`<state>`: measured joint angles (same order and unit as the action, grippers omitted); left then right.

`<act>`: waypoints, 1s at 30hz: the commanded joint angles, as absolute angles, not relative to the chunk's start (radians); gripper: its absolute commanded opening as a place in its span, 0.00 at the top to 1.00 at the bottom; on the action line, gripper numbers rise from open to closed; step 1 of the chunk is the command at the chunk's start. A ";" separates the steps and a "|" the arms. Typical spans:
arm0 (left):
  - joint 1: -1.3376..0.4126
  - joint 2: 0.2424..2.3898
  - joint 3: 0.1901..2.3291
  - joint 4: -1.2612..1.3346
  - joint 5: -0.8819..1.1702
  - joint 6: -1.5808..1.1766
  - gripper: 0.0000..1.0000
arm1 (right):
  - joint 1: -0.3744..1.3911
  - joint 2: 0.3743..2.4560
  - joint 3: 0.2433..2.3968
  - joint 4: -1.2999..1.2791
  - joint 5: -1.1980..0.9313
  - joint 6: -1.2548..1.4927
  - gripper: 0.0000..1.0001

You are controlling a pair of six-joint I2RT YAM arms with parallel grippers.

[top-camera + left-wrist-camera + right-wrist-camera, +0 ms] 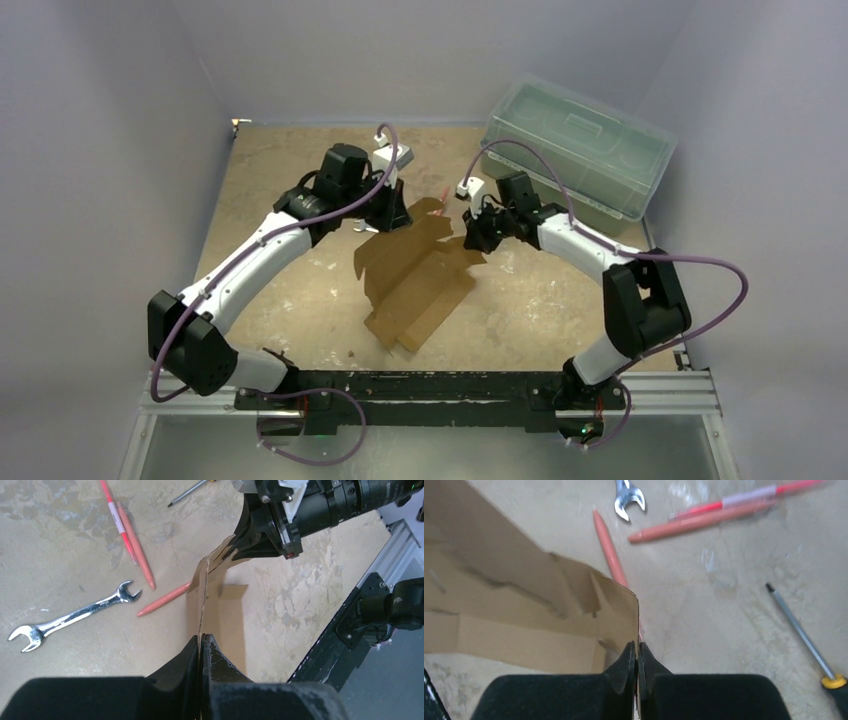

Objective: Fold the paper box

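Observation:
The paper box [420,285] is a brown die-cut cardboard sheet lying mid-table, with its far end lifted. My left gripper [395,215] holds that raised far end from the left. In the left wrist view the gripper [201,637] is shut on a thin upright cardboard edge [220,605]. My right gripper [475,235] holds the same end from the right. The right wrist view shows this gripper [637,645] shut on the rim of a flap [524,610]. The right gripper [250,545] also shows across the flap in the left wrist view.
A translucent green lidded bin [580,155] stands at the back right. Behind the box lie a steel wrench [70,617], a red-and-white pen [117,522], two salmon pens [137,540] [165,597] and a screwdriver [804,635]. The arm bases' rail [430,390] runs along the near edge.

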<state>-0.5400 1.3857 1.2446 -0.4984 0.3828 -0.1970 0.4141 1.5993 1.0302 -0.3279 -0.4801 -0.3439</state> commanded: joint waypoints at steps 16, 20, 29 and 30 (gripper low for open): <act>-0.549 1.364 1.322 -0.583 0.523 -0.151 1.00 | 0.447 1.340 0.518 0.785 -0.515 0.094 1.00; -0.550 1.367 1.304 -0.589 0.534 -0.157 1.00 | 0.447 1.352 0.510 0.761 -0.538 0.119 1.00; -0.551 1.327 1.308 -0.628 0.535 -0.160 1.00 | 0.501 1.306 0.505 0.694 -0.555 0.179 1.00; -0.550 1.328 1.300 -0.624 0.539 -0.165 1.00 | 0.505 1.310 0.501 0.687 -0.545 0.174 1.00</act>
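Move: Both hands already pinch the far rim of the paper box. The box's middle lies about 5 cm back, 2 cm to the right and 13 cm below the left hand, and some 8 cm back and 12 cm left of the right hand, about level with it. The wrench is roughly 11 cm ahead and 5 cm left of the left hand, 22 cm lower. From the right hand, the screwdriver is 12 cm ahead and 10 cm right, the red pen 15 cm ahead and 6 cm left, both 8 cm below. Upward first, both hands raise the pinched rim together, the left by about 5 cm and the right nearly 7 cm, the right also edging left towards the left hand as its downward fingers tip some 30 degrees towards level. Then both sink slightly and draw back about 3 cm, the left turning a little clockwise; neither grip opens. ##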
